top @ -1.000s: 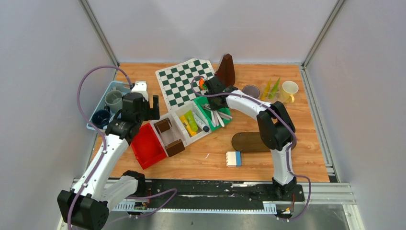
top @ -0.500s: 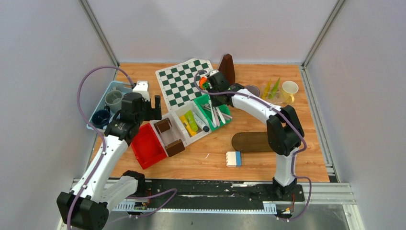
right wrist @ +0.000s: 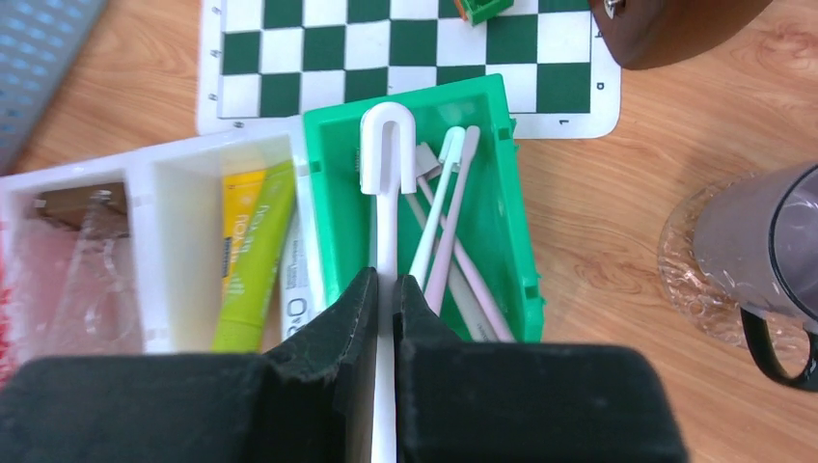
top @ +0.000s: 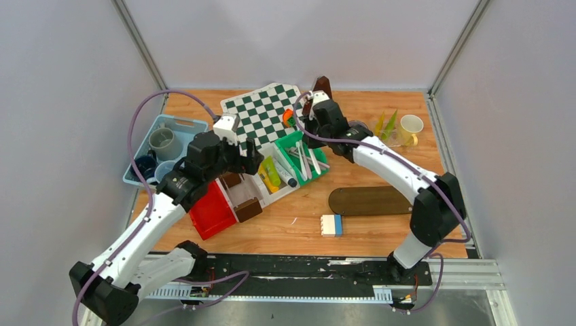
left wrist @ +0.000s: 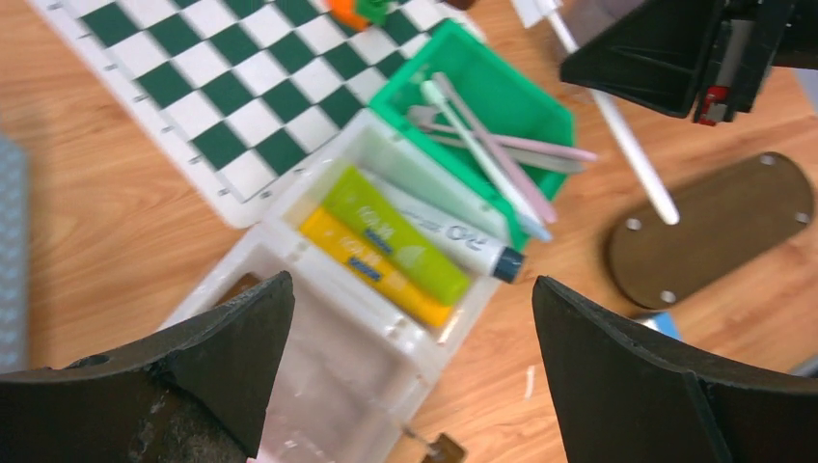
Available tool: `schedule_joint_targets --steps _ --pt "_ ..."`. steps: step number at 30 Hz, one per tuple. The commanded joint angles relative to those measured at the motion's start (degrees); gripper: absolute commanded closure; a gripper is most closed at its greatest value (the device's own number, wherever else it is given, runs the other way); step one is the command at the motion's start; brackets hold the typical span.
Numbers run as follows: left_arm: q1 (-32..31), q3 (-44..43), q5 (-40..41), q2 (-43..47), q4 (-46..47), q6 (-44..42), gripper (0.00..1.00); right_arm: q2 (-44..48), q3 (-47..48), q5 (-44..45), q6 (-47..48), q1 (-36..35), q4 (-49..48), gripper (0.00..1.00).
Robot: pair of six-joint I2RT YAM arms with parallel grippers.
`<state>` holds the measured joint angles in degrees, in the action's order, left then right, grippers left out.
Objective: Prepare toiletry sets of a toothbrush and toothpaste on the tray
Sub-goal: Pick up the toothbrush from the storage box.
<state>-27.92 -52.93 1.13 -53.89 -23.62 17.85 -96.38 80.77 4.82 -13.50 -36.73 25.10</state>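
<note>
My right gripper (right wrist: 384, 289) is shut on a slim white toothbrush (right wrist: 386, 207), holding it above the green bin (right wrist: 502, 222), where several more toothbrushes (right wrist: 446, 222) lie. In the top view this gripper (top: 307, 115) hangs over the bin's far end. My left gripper (left wrist: 415, 318) is open and empty above the white bin (left wrist: 318, 376). A yellow tube (left wrist: 371, 265), a green tube (left wrist: 395, 236) and a white tube (left wrist: 453, 236) lie in that bin. The blue tray (top: 197, 124) at the left holds a grey mug (top: 163, 142) and a dark blue mug (top: 144, 165).
A pale yellow mug (top: 411, 128) and a grey mug (right wrist: 772, 231) stand at the back right. A chessboard mat (top: 258, 112) lies behind the bins. A red bin (top: 207, 207), an oval wooden board (top: 370, 200) and a white-blue block (top: 332, 225) sit nearer.
My left arm has swung right from beside the tray to above the white bin. My right gripper has moved up and back over the green bin, still shut on the toothbrush.
</note>
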Motion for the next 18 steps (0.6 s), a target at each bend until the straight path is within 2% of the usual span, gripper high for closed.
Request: schedule_joint_targets --steps 1,9,18 --pt "-5.01 -2.22 -1.30 -0.97 7.05 4.90 0.00 10.30 -4.97 -1.48 -6.03 -0.27 -9.86 1.00" --pt "-15.14 -4.12 -1.30 -6.22 16.63 7.09 0.01 22.99 -13.72 2.60 -12.34 -0.29 -17.08 1.00" --pt "-20.92 -8.03 -2.25 -13.67 24.91 8.54 0.04 32.05 -21.01 5.11 -16.64 -0.36 -21.89 1.00"
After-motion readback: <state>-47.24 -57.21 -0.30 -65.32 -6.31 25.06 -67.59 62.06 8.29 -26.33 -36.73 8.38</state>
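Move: Ahead of the open left hand by some 5 cm, 16 cm to its right and 7 cm lower is the toothbrush the right hand holds. The green box lies 6 cm ahead of the left hand, 14 cm right, 20 cm down. From the right hand, the left gripper is about 9 cm back, 16 cm left and 7 cm higher; the green box sits nearly straight below, some 14 cm down; the clear tray is 23 cm right, 15 cm down. Carrying the already lifted toothbrush higher above the green box, the right hand rises about 12 cm, draws back 5 cm and drifts right, tilting its fingertips up and its left side up while keeping its pinch. The open left hand sweeps some 14 cm right, rising slightly, across above the toothpaste towards the brush's handle and turning clockwise; it ends close to the handle with no touch visible. ##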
